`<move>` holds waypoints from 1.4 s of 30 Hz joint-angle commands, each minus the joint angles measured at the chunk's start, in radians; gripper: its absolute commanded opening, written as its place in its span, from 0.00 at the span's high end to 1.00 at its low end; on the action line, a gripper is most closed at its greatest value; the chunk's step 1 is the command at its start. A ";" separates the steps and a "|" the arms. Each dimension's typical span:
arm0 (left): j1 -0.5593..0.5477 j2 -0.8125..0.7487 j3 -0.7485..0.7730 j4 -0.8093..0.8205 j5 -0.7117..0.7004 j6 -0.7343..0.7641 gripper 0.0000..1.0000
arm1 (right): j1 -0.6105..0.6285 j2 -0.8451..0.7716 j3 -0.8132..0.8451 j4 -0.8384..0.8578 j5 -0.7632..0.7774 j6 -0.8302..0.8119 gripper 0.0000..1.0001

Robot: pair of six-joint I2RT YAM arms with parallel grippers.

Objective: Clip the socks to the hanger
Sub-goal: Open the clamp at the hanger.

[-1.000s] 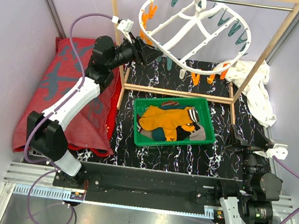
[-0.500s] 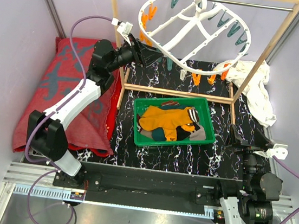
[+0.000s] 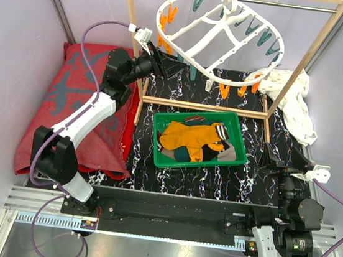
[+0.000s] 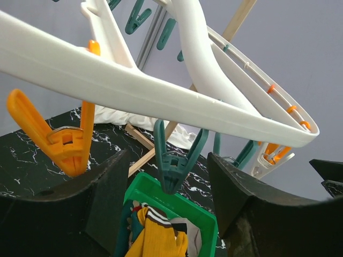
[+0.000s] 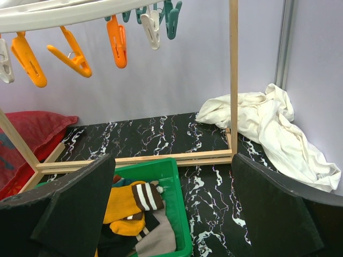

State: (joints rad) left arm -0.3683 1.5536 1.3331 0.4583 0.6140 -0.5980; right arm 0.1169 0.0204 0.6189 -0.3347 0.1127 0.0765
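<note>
Several socks lie heaped in a green tray, a mustard one with a striped cuff on top. In the wrist views the socks show below both pairs of fingers. The white oval hanger hangs tilted from the rack's bar. My left gripper is open just under the hanger's left rim. A teal peg dangles between its fingers, touching neither. My right gripper stands open in the air at the tray's right, holding nothing.
A light wooden rack frame surrounds the hanger, its base bar just behind the tray. A crumpled white cloth lies at the back right, by the rack's right post. On the left a red cloth lies under my left arm.
The hanger has shifted only very slightly to the left. My left gripper has shifted slightly beneath the hanger's left rim. The right arm has not moved.
</note>
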 commanded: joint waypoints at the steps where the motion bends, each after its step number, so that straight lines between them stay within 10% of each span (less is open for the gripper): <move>1: 0.005 -0.021 0.044 0.039 0.010 0.043 0.37 | -0.003 -0.007 0.019 0.025 0.007 0.006 0.00; 42: -0.067 -0.109 0.095 -0.270 -0.237 0.276 0.81 | -0.003 0.137 0.083 -0.012 -0.180 0.133 0.00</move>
State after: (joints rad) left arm -0.4248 1.5101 1.4292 0.2287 0.4725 -0.3985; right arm 0.1169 0.0586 0.6365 -0.3408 0.0502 0.1341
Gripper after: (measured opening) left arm 0.326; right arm 0.994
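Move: The left hand's half-open fingers point to the right and forward at the teal clamp under the near rim of the hanger; its middle is only about 2 cm to the right, 1 cm ahead and 1 cm above. A second teal clamp hangs some 7 cm right and 3 cm back from the hand, and an orange clamp about 4 cm left and 4 cm ahead. From the right hand the first teal clamp lies roughly 33 cm left, 25 cm ahead and 5 cm higher. The left hand rises about 3 cm, bringing the fingers up around the spread handles of the first teal clamp while they begin to close, then settles back down by half of that with a small counter-clockwise turn of some 5 degrees. The fingers narrow to about half their starting gap and pinch the two handles together from either side, the gripper's effort rising once they are on them, while the right hand just starts to shift left at the very end. ##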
